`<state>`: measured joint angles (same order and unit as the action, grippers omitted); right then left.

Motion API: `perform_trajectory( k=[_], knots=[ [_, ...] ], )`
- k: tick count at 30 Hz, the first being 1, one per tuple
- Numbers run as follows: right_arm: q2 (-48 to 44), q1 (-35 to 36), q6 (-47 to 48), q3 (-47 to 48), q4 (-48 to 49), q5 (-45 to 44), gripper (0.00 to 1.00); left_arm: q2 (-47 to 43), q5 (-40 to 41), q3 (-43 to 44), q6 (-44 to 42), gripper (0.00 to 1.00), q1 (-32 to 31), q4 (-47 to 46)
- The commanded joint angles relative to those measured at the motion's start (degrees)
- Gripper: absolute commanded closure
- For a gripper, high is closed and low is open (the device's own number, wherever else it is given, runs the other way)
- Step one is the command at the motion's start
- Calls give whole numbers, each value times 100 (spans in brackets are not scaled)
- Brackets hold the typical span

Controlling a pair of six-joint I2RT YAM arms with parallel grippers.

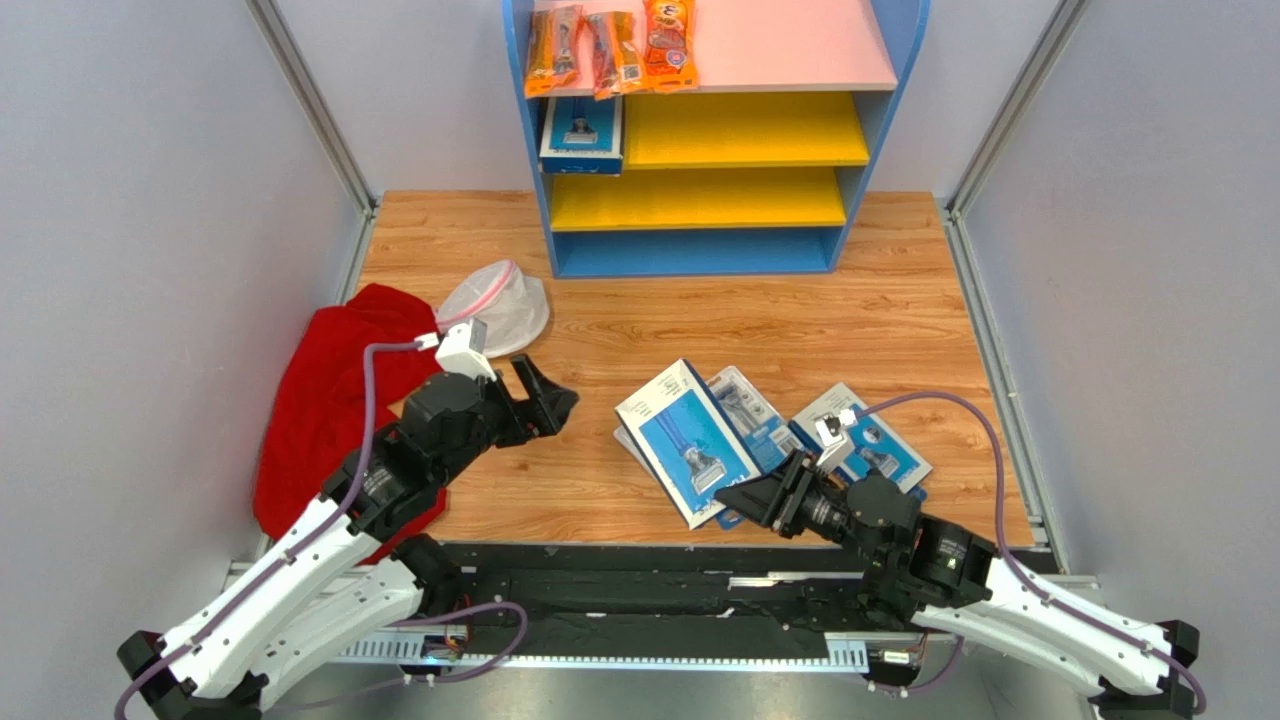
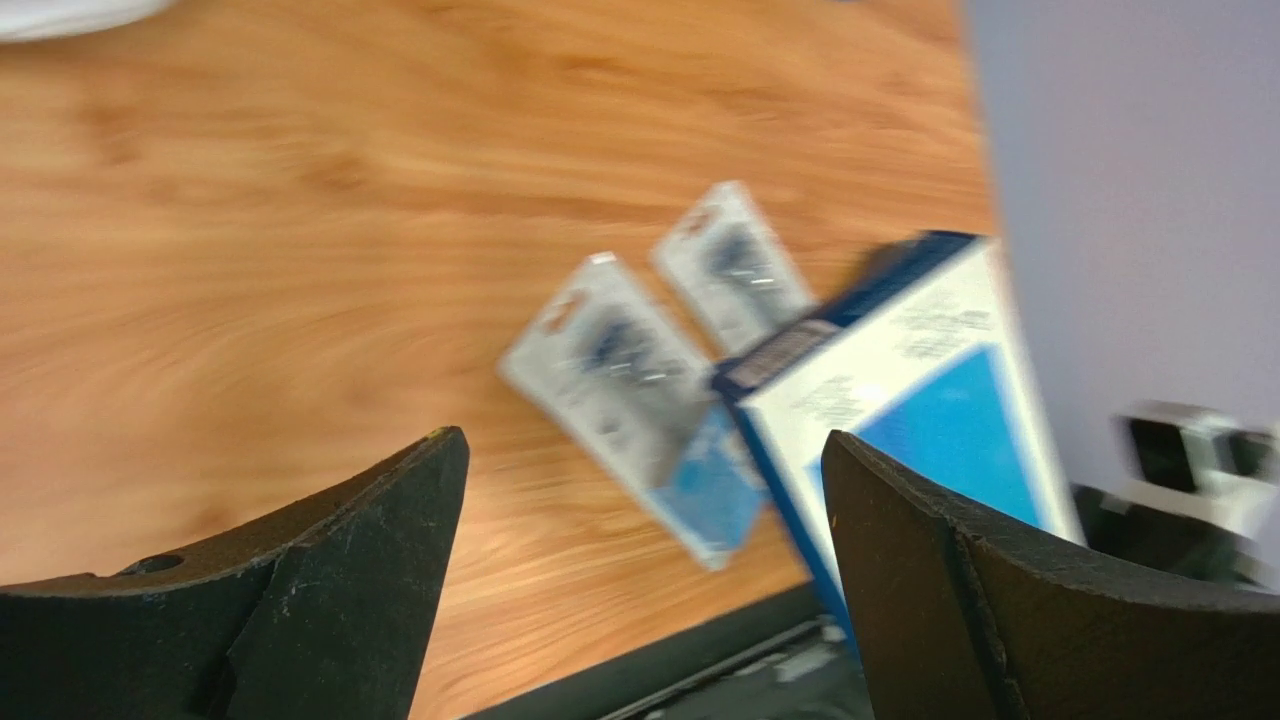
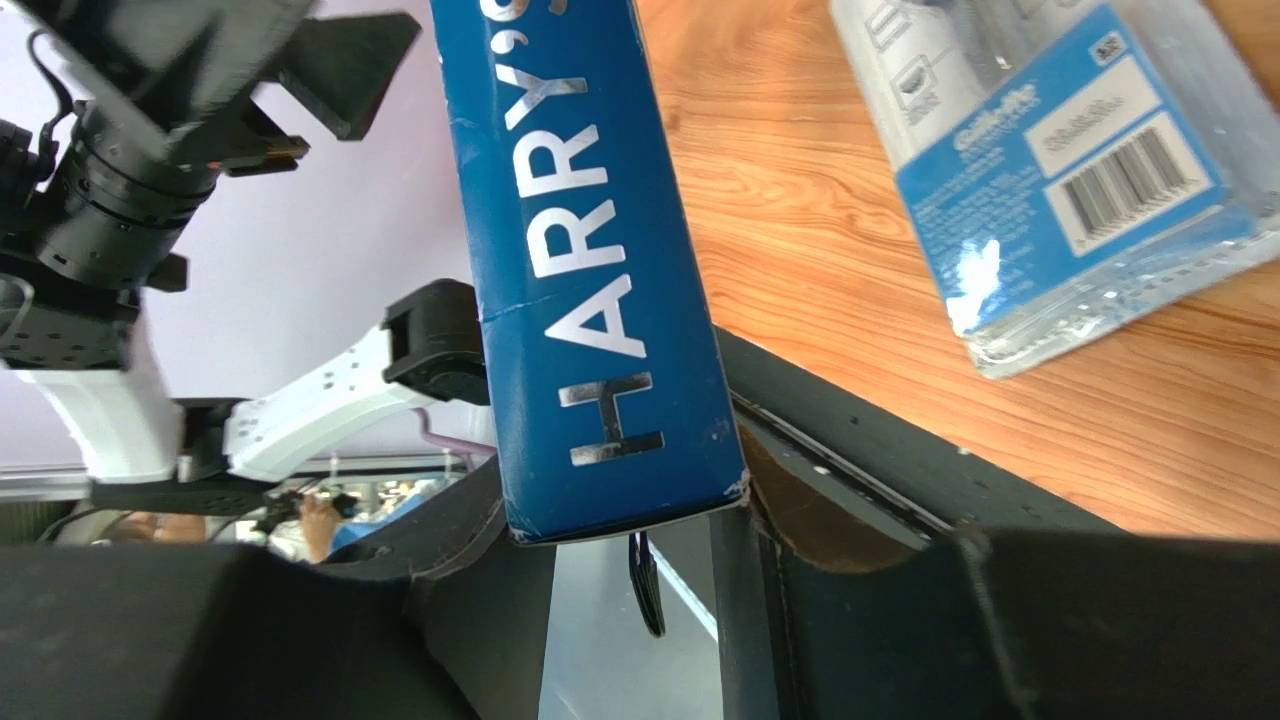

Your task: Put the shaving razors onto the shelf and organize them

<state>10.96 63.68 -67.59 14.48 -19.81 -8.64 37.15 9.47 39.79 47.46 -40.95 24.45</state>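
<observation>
My right gripper (image 1: 756,497) is shut on the near end of a large blue-and-white razor pack (image 1: 684,440). Its blue "HARRY'S" edge (image 3: 594,255) sits between my fingers (image 3: 631,518), tilted above the table. Two or three more razor packs (image 1: 869,435) lie on the wood beside and under it; one clear pack shows a barcode (image 3: 1059,165). Another razor pack (image 1: 580,132) stands at the left of the shelf's (image 1: 887,135) upper yellow board. My left gripper (image 1: 550,399) is open and empty, left of the held pack. Its blurred view (image 2: 639,450) shows the pack (image 2: 917,390) and two smaller packs (image 2: 616,368).
Orange snack packets (image 1: 609,45) lie on the pink top board. A red cloth (image 1: 338,390) and a white mesh bag (image 1: 496,305) lie at the left by my left arm. Grey walls close both sides. A black rail (image 1: 646,578) runs along the near edge.
</observation>
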Motion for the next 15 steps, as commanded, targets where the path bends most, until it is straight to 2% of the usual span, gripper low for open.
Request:
perform_trajectory(
  k=[1,5,10,13,15],
  knots=[
    [38,13,308,529,-189,-243,100,363,1381,204,-308,4,-1,2063],
    [265,13,326,556,64,-304,100,574,1171,161,-343,4,-1,2038],
    [1187,-57,527,1028,241,-357,100,513,943,-24,-360,4,-1,1853],
    [1934,-364,694,1433,328,-25,100,443,881,-68,-387,4,-1,1844],
    [2469,-714,800,1592,705,537,100,399,837,-94,-404,4,-1,1862]
  ],
)
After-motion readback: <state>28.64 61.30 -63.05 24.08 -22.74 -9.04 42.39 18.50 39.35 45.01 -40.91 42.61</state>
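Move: My right hand holds the Harry's box by its corner; the free spot on the upper yellow shelf is about 41 cm ahead of it, 10 cm left and some 6 cm higher, with the shelved Harry's box 11 cm left of that spot. On the table, 14 cm below this hand, one blister pack lies 9 cm ahead and 6 left, the other 13 ahead and 4 right. From my left hand the free spot is about 31 cm ahead and 13 right, nearly level. My empty left hand, already open, carries on away from the held box, sinking about 8 cm and going some 5 cm left while its fingers tip roughly 25 degrees more steeply down, then stops over bare table. With my right I keep the Harry's box gripped, almost still at first, then start it forward about 2 cm towards the shelf unit, fingertips dipping some 10 degrees. ##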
